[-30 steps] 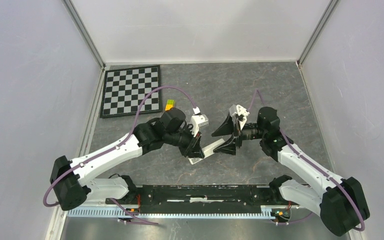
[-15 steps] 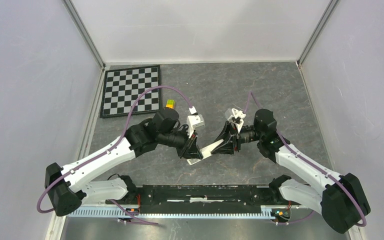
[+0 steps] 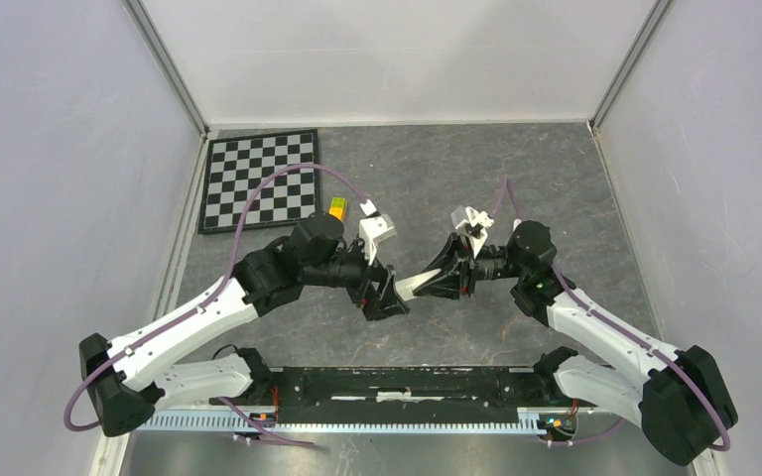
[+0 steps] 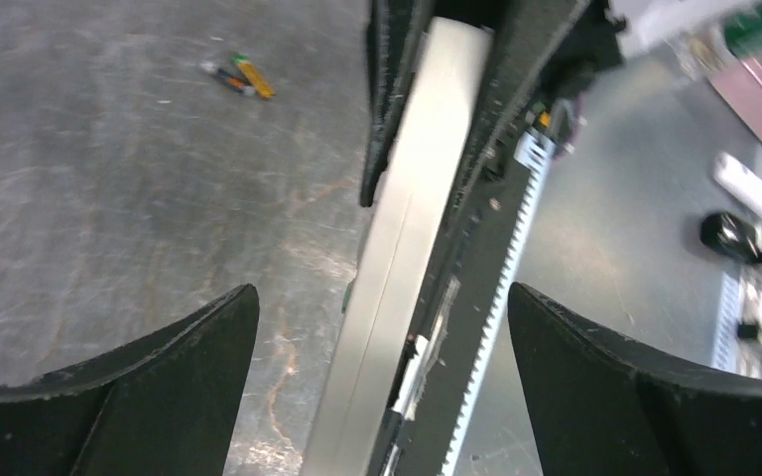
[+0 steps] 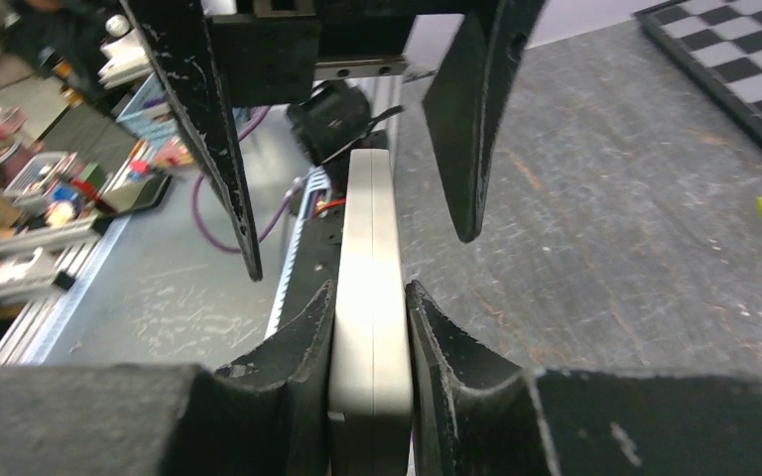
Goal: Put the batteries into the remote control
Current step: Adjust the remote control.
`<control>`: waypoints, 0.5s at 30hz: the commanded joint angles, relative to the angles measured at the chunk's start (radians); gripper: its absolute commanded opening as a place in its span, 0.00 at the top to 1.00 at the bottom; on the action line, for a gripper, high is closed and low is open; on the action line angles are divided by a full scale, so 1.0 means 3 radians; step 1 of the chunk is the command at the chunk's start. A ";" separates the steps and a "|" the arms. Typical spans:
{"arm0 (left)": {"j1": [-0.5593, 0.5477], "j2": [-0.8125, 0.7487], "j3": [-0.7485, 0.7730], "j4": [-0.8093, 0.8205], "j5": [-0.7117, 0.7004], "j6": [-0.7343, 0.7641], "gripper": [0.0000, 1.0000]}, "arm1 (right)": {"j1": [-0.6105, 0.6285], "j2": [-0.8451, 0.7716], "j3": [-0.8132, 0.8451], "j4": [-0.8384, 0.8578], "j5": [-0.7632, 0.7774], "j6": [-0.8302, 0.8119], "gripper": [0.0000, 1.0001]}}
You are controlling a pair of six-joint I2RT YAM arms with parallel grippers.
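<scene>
The slim white remote control (image 3: 412,287) hangs above the table between both arms, turned on edge. My right gripper (image 5: 369,288) is shut on one end of the remote control (image 5: 367,248), its fingers pressed flat on both faces. My left gripper (image 4: 382,293) is open wide, its fingers (image 5: 461,119) standing apart on either side of the remote control (image 4: 397,268) without touching it. In the overhead view the left gripper (image 3: 385,297) and right gripper (image 3: 435,283) face each other. Small batteries (image 4: 238,76) with orange ends lie together on the grey table.
A checkerboard mat (image 3: 261,178) lies at the back left, with a yellow-green block (image 3: 337,207) just beside it. The black mounting rail (image 3: 407,382) with its toothed strip (image 4: 501,288) runs along the near edge. Walls enclose the table.
My right gripper has shut on the remote, and my left gripper has then let go and opened wide. Both arms rose slightly with the remote.
</scene>
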 commanded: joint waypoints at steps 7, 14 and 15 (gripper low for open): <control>0.0163 -0.0159 0.0110 0.0440 -0.1465 -0.1374 0.00 | 0.0013 -0.0078 -0.0055 0.1062 0.1353 0.1162 1.00; 0.0217 -0.0366 -0.0130 0.1176 -0.1290 -0.1931 0.00 | 0.0014 -0.0046 -0.0306 0.1618 0.2086 0.1963 1.00; 0.0219 -0.0386 -0.0178 0.1301 -0.1253 -0.1995 0.00 | 0.0018 -0.0046 -0.0362 0.1707 0.2196 0.2097 1.00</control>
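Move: The remote control is in the right fingers, reaching left towards the open left hand; its middle is about 3 cm to the right hand's left and 1 cm back, at the same height. From the left hand that middle is some 4 cm to the right and 1 cm ahead, about level, with the free end between the spread fingers. Two loose batteries lie on the table, roughly 9 cm right of the right hand, 7 cm ahead and 22 cm below. The remote control stays pinched in the right fingers and is carried about 6 cm forward and 5 cm up, turning roughly 25 degrees clockwise while its free end tips upward. The left hand, already open, keeps its fingers wide and goes with it, forward nearly 8 cm and then up about 5, swinging its fingers some 35 degrees counter-clockwise towards forward. ##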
